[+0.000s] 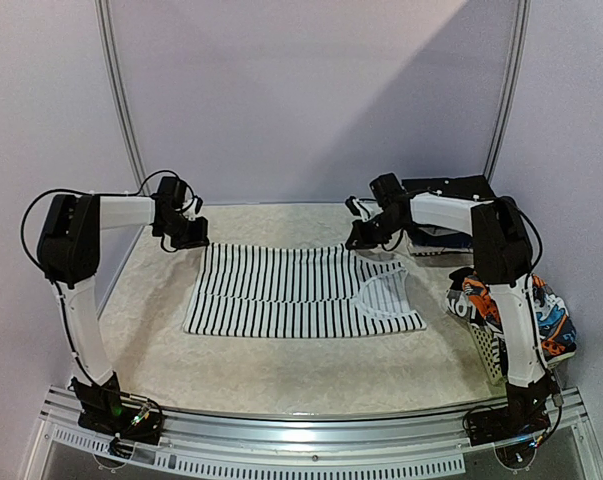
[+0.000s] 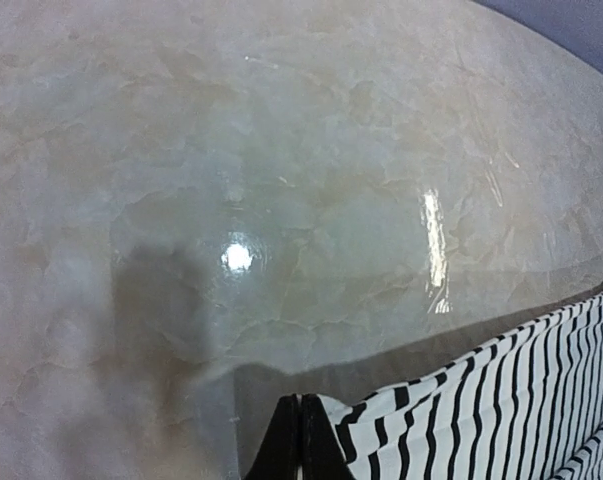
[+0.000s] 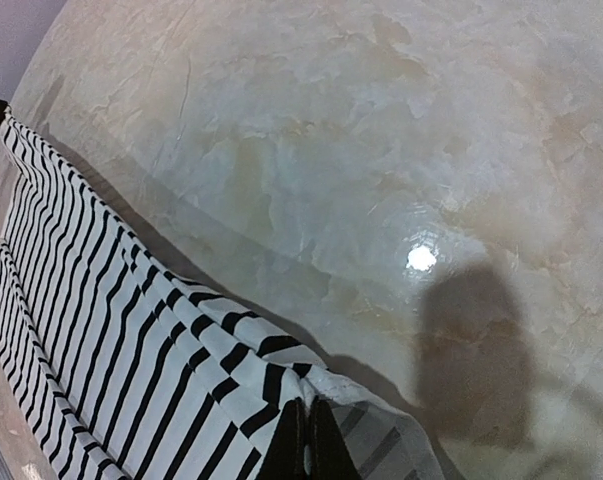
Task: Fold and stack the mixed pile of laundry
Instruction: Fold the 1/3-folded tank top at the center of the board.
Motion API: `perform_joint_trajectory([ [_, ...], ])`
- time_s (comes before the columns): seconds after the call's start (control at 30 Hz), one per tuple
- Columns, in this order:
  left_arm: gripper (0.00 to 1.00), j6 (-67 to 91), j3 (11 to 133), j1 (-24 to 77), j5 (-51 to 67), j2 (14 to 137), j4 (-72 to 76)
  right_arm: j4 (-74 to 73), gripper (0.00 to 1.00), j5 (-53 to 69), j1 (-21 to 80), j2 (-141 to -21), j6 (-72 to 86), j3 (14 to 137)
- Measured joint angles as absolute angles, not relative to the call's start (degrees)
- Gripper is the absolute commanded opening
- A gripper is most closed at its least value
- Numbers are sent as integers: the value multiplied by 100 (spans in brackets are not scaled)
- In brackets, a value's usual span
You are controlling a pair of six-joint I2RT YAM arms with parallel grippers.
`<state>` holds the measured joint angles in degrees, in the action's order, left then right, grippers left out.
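The white garment with thin black stripes [image 1: 296,290] lies spread flat in the middle of the marble-look table [image 1: 281,365]. Its far edge is lifted at the left corner and at a point short of the right corner. My left gripper [image 1: 189,238] is shut on the far left corner; the left wrist view shows the black fingertips [image 2: 302,400] pressed together beside the striped cloth [image 2: 511,400]. My right gripper [image 1: 366,238] is shut on the far edge, left of the far right corner. There the fingertips [image 3: 309,408] pinch the striped cloth [image 3: 131,330] at its hem. The orange, blue, white and black print garment [image 1: 473,300] hangs over the basket.
A white lattice basket [image 1: 489,348] stands at the table's right edge beside the right arm. Dark blue and white folded cloth [image 1: 436,242] sits behind the right gripper at the far right. Grey frame posts [image 1: 121,100] rise at the back corners.
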<state>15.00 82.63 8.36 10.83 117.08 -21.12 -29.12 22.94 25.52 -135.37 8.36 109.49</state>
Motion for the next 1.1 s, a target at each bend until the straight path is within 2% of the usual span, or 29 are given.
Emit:
perform_joint_trajectory([
  [0.7, 0, 1356, 6917, 891, 1072, 10842, -1953, -2628, 1, 1763, 2869, -12379, 786, 9312],
  [1.1, 0, 1466, 6469, 917, 1024, 10724, -1636, -2392, 4, 1702, 2961, -12241, 829, 8877],
])
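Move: The striped tank top hangs pinched by its far edge in both hands. Its middle is about 12 cm back and 23 cm right of the left hand, and about 12 cm back and 11 cm left of the right hand, roughly 5 cm below both. From the right hand, the clothes stack stands some 26 cm right and 6 cm ahead; the laundry basket is about 35 cm right and 17 cm back. The tank top's far edge, still pinched in both shut grippers, is drawn back about 7 cm over the lying cloth towards its near fold, both hands travelling together and slowing near the end. The left rises about 1 cm, then sinks to some 2 cm below its starting height; the right stays nearly level and rolls about 5 degrees. ##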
